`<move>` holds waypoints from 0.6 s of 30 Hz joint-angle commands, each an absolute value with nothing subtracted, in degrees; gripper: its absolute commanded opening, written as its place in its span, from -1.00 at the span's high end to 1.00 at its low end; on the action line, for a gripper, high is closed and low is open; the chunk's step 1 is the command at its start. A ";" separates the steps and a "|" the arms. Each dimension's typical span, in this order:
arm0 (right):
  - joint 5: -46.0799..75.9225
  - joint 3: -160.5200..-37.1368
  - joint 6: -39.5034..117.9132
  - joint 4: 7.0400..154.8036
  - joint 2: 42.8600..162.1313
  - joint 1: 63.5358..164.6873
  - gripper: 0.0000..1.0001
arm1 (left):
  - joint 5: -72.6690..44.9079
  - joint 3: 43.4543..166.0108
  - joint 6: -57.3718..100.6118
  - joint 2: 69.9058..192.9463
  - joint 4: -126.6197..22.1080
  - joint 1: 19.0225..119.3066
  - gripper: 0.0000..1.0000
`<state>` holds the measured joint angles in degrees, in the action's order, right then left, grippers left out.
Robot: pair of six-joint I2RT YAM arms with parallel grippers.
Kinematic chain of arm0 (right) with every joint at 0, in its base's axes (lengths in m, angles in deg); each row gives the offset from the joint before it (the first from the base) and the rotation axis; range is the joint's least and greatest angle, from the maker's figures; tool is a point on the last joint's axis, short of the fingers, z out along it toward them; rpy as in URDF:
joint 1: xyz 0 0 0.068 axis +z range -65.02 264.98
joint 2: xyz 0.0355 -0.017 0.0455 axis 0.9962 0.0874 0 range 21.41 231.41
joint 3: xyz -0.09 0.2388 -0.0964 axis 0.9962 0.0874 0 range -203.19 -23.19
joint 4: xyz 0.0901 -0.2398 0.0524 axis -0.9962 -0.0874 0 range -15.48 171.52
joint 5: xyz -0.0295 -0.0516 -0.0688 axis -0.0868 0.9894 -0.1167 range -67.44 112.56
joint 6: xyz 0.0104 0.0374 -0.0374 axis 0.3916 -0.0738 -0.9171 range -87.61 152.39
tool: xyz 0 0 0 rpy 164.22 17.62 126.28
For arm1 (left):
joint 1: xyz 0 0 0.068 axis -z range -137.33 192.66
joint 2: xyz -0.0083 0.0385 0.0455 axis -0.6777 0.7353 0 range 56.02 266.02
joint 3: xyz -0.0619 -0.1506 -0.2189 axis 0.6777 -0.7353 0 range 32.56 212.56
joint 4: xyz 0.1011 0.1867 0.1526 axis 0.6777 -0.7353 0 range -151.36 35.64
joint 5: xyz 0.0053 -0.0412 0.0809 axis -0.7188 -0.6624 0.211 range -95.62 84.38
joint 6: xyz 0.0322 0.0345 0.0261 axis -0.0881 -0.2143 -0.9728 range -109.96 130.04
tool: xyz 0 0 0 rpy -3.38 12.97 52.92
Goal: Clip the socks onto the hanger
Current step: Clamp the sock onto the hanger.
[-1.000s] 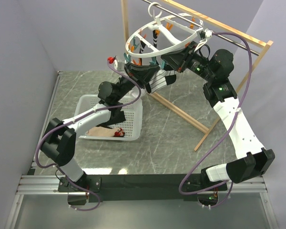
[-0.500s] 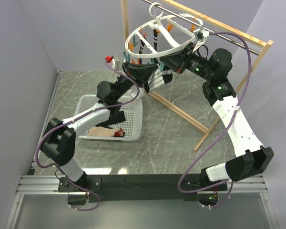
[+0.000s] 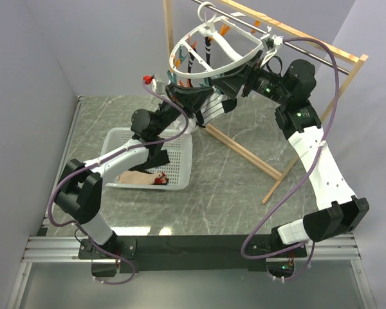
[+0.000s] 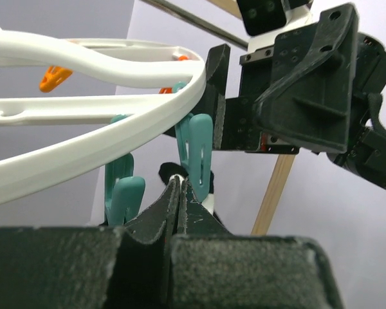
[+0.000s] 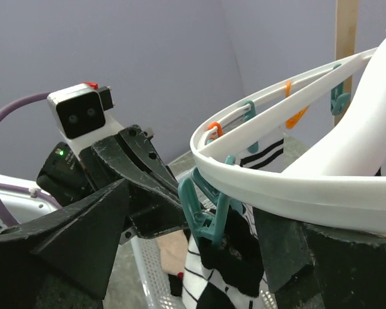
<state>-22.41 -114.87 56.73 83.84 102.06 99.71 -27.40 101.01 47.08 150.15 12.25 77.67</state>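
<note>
The hanger, a white ring, hangs tilted from the rod, with its rim close in both wrist views. A teal clip under the rim bites the black toe of a white sock with thin black stripes. My left gripper is shut just under that clip, with the sock's edge between its tips. My right gripper stands open, one finger on each side of the clip and rim. Other socks hang from clips further round the ring.
The wooden frame with its metal rod carries the hanger, and its foot bar crosses the table. A white perforated basket holding a pale fabric piece sits below my left arm. Grey walls close in at the left and back.
My right gripper has opened round the teal clip. The hanger and both grippers have stayed at about the same height. My left gripper has stayed shut.
</note>
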 commanded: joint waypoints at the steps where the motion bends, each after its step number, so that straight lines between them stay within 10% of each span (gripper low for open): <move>1: -22.18 -118.90 55.77 81.96 102.54 99.14 -0.67 | -28.03 102.87 45.99 150.33 11.04 77.56 0.99; 9: -15.67 -119.52 50.68 70.90 100.78 98.70 -0.70 | -26.54 101.73 44.23 149.10 3.39 77.65 0.78; 13: -13.39 -120.66 48.83 67.11 99.55 98.70 -0.70 | -25.22 100.33 42.91 147.43 0.31 78.00 -0.01; 18: -12.33 -120.23 47.60 62.54 96.75 98.70 -0.71 | -23.55 99.89 41.16 143.48 -7.50 78.00 -0.37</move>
<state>-13.99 -117.74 49.60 65.83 101.05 99.18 -25.08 99.81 43.25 148.55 -3.25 77.80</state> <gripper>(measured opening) 0.853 0.663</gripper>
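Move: The teal clip on the sock's top edge sits at the left hand's shut fingertips, about 1 cm ahead, 3 cm to the right and 2 cm above. The striped sock hangs some 8 cm below that hand and 2 cm to its right; a second teal clip is 2 cm to its left, 1 cm ahead and 2 cm up. For the right hand, already open around the first clip, that clip lies about 1 cm to its left, level and neither ahead nor back. The left hand sinks about 5 cm from under the ring's rim, easing some 2 cm forward and tipping roughly 15 degrees, and partway down its shut fingers spread wide and let go of the sock. Meanwhile the right hand, fingers staying wide open, backs off the clip it had already released, dropping about 3.5 cm and drawing to its right while its wrist turns slightly clockwise. ##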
